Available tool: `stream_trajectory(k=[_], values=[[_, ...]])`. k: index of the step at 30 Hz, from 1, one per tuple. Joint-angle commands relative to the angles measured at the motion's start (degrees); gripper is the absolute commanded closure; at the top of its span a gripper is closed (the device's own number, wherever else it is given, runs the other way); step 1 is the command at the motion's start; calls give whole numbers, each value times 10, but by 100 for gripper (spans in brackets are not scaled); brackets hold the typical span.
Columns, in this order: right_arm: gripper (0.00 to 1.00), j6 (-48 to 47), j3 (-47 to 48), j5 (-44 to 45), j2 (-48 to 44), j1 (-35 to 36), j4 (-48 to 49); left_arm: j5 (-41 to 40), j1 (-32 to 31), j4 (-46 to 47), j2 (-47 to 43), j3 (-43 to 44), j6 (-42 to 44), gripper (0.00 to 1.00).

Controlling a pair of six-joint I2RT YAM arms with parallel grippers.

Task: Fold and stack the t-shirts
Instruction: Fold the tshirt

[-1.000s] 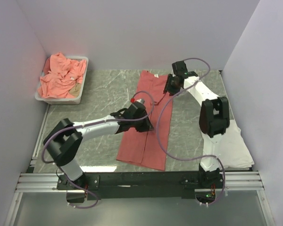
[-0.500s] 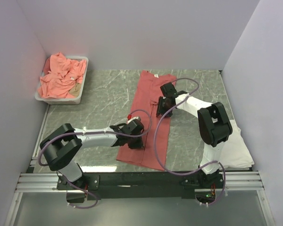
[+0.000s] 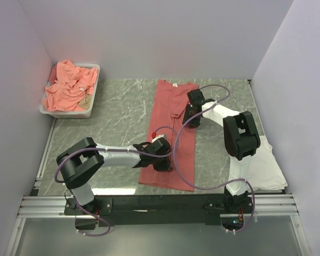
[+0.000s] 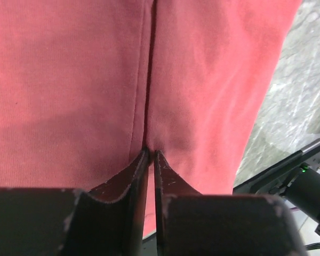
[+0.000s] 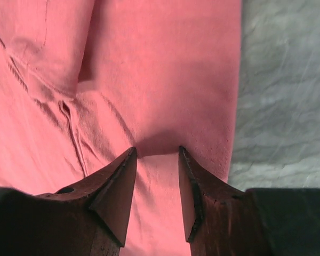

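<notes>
A coral-red t-shirt (image 3: pixel 173 133), folded into a long strip, lies down the middle of the marble table. My left gripper (image 3: pixel 164 161) is low on its near part. In the left wrist view, the left gripper (image 4: pixel 151 152) has its jaws nearly together, pinching the shirt (image 4: pixel 202 80) at the centre crease. My right gripper (image 3: pixel 191 116) rests on the shirt's far right part. In the right wrist view, the right gripper (image 5: pixel 157 149) stands open, tips pressed into the shirt (image 5: pixel 165 64) near its right edge. A white folded garment (image 3: pixel 269 162) lies at the right, partly under the right arm.
A white tray (image 3: pixel 68 112) at the back left holds a heap of salmon-pink t-shirts (image 3: pixel 69 88). Purple cables loop over the red shirt. Walls close in on the left, back and right. The black mounting rail (image 3: pixel 160 205) runs along the near edge.
My left gripper came down onto the shirt toward the near edge and its jaws narrowed. My right gripper came from the back right down onto the shirt. The near hem shifted slightly right.
</notes>
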Motion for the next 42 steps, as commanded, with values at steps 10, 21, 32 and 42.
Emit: stream_trajectory(k=[10,21,32,42], values=[[56,-5,-14,-10,-62,-6,10,-3,0,0,-63,19,30,72],[54,81,-282,-53,-326,28,54,-37,56,-117,-314,-146,26,55],[53,178,-547,-123,-560,98,25,-18,74,-183,-392,-222,11,52],[52,197,-600,-152,-666,108,-67,1,76,-151,-352,-240,17,55]])
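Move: The t-shirt's near-left hem corner lies about 14 cm to the left hand's left and 6 cm back, with the near-right hem corner some 12 cm right and 10 cm back. From the right hand, that near-right corner is roughly 33 cm straight back; the folded white shirt's middle is about 34 cm right and 21 cm back. Both corners are a centimetre or two below the fingers. Lifting off the shirt, left swings 15 cm left, opening, and right arcs 29 cm back, towards the hem corners. ##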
